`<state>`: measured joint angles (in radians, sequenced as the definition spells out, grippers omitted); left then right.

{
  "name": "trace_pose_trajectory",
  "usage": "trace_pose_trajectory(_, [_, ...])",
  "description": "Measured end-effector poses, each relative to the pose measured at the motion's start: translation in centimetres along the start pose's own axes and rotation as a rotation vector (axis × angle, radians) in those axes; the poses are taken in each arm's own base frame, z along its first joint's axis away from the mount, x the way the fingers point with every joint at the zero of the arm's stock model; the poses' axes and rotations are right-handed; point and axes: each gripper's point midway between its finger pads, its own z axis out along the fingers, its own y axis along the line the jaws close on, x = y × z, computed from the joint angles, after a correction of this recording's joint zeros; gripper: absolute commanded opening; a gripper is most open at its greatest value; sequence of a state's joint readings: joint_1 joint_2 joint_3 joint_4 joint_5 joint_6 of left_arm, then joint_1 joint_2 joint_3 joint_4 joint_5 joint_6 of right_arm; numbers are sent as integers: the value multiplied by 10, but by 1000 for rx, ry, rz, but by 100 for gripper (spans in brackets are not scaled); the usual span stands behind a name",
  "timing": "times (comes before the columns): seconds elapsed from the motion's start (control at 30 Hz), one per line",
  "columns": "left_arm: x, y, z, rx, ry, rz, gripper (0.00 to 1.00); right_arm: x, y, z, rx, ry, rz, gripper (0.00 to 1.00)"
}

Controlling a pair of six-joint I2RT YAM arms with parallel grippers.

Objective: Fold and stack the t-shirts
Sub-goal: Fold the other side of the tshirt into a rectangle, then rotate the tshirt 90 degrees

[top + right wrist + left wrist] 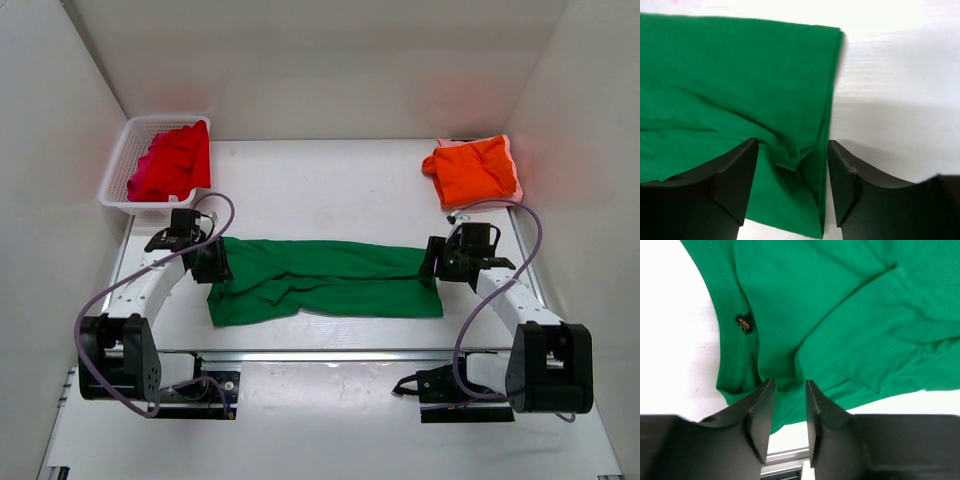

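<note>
A bright green t-shirt (pixel 325 278), folded into a long band, lies across the middle of the table. My left gripper (pixel 214 262) is at its left end, by the collar and its black size label (pixel 744 323). The jaws stand open a little, and the green cloth (pixel 840 315) lies just beyond the tips of that gripper (pixel 790 385). My right gripper (pixel 433 262) is at the shirt's right end. It is wide open (pixel 792 145) and straddles a small pucker at the folded edge of the cloth (pixel 730 75). An orange t-shirt (pixel 472 170) lies folded at the back right.
A white lattice basket (pixel 122 165) at the back left holds crumpled red and magenta shirts (pixel 172 160). White walls close in the table on three sides. A metal rail (pixel 330 353) runs along the near edge, in front of both arm bases.
</note>
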<state>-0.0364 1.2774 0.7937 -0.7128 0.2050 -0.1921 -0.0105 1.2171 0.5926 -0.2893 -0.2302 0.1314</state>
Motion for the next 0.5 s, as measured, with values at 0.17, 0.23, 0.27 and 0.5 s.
trace_pose_trajectory(0.17, [-23, -21, -20, 47, -142, -5, 49, -22, -3, -15, 39, -73, -22, 54])
trace_pose_trajectory(0.23, [-34, -44, -31, 104, -222, 17, 49, -41, 1, -18, 34, -108, -42, 53])
trace_pose_trajectory(0.27, [-39, -56, -34, 135, -253, 24, 49, -51, 4, -18, 28, -124, -54, 53])
trace_pose_trajectory(0.5, [-15, -81, 30, 155, -128, -48, 44, -62, 40, 24, -55, -66, -142, 54])
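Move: The left hand hovers over the t-shirt's left end. The wrinkled fold it heads for lies about 8 cm to its right, 3 cm ahead and 3 cm below; the shirt's tag is some 6 cm ahead and 4 cm left, the basket 27 cm ahead and 15 cm left. The right hand's aim, the shirt's far edge, is roughly 8 cm ahead, 3 cm left and 2 cm lower, the far right corner 8 cm ahead and 3 cm right, the orange t-shirt 27 cm ahead, 10 cm right. No contact can be made out as both hands hop to new spots, fingers half open. The left rises about 6 cm while swinging 8 cm right and slightly forward over the green shirt, its wrist tipping up and partly back, then sinks to its starting height over the wrinkled fold. The right lifts 5 cm going forward, then veers left and dips towards the far edge. ##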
